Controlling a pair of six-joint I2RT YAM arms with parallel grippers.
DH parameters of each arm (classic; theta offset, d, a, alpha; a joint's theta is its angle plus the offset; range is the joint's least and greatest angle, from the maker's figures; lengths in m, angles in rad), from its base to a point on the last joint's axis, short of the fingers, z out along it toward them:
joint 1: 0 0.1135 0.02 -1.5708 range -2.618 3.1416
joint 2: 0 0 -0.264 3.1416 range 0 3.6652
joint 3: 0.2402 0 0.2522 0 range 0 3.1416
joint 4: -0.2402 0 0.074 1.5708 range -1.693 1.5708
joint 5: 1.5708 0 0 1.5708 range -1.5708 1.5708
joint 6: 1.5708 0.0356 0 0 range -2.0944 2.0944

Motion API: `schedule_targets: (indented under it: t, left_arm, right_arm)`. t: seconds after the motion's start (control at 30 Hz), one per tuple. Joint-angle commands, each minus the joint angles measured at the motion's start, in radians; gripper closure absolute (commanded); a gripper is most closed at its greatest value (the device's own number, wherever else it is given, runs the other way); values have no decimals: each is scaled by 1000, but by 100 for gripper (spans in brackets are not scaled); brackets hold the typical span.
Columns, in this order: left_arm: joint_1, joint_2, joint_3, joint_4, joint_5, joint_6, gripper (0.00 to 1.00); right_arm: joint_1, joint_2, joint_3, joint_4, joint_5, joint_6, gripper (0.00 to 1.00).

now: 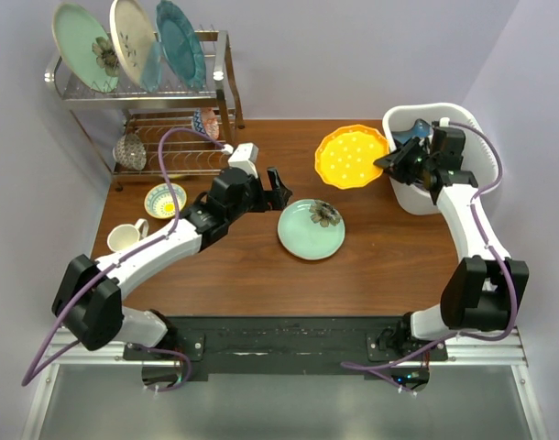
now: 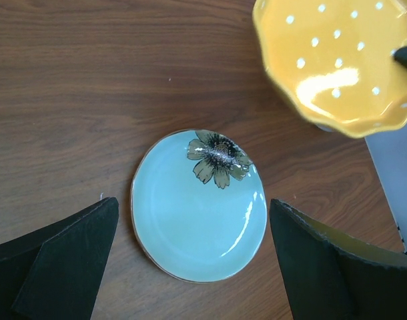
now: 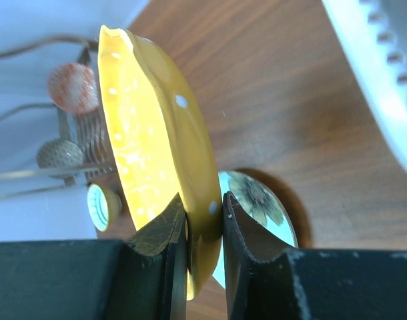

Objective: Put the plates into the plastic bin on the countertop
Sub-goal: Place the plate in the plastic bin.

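My right gripper (image 1: 390, 164) (image 3: 205, 208) is shut on the rim of a yellow scalloped plate (image 1: 351, 156) (image 3: 157, 133) (image 2: 337, 60) with white dots. The plate hangs tilted above the table, just left of the white plastic bin (image 1: 396, 195) (image 3: 383, 80). Something blue (image 1: 410, 135) lies inside the bin, partly hidden by the right arm. A light turquoise plate (image 1: 311, 229) (image 2: 198, 207) (image 3: 263, 200) with a dark flower lies flat on the table. My left gripper (image 1: 268, 191) (image 2: 192, 202) hovers open just left of it, with one finger to either side of it in the left wrist view.
At the back left stands a chrome wire rack (image 1: 69, 90) holding three large upright plates. A small yellow-and-blue bowl (image 1: 164, 199) and a cream cup (image 1: 124, 238) sit on the table to the left of my left arm. Walls close the back and right.
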Motion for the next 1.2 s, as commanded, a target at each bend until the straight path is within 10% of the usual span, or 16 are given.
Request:
schedule_targets:
  t: [0.0,1.17]
  left_arm:
    - [-3,11,31,21,7,27,0]
    - [-2,117,70,41,51,38,0]
  right_arm:
    - [-50,3,106,173,-60,96,100]
    - [-267,162,176,359,113,334,100]
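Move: The right hand, already gripping the yellow plate by its rim, has the middle of the bin about 18 cm to its right, 6 cm ahead and 16 cm lower. The blue star plate in the bin is some 11 cm ahead, 15 cm right and 14 cm down; the mint plate is 16 cm left, 6 cm back and 20 cm below. From the left hand the mint plate lies about 8 cm right, 1 cm ahead and 18 cm below. Sweeping to the right and somewhat forward, about 15 cm in all and nearly level, the right hand carries the yellow plate over the bin while the wrist turns clockwise nearly 30 degrees; the fingers keep their hold on the rim. Meanwhile the open left hand sinks some 3.5 cm towards the mint plate, touching nothing. ##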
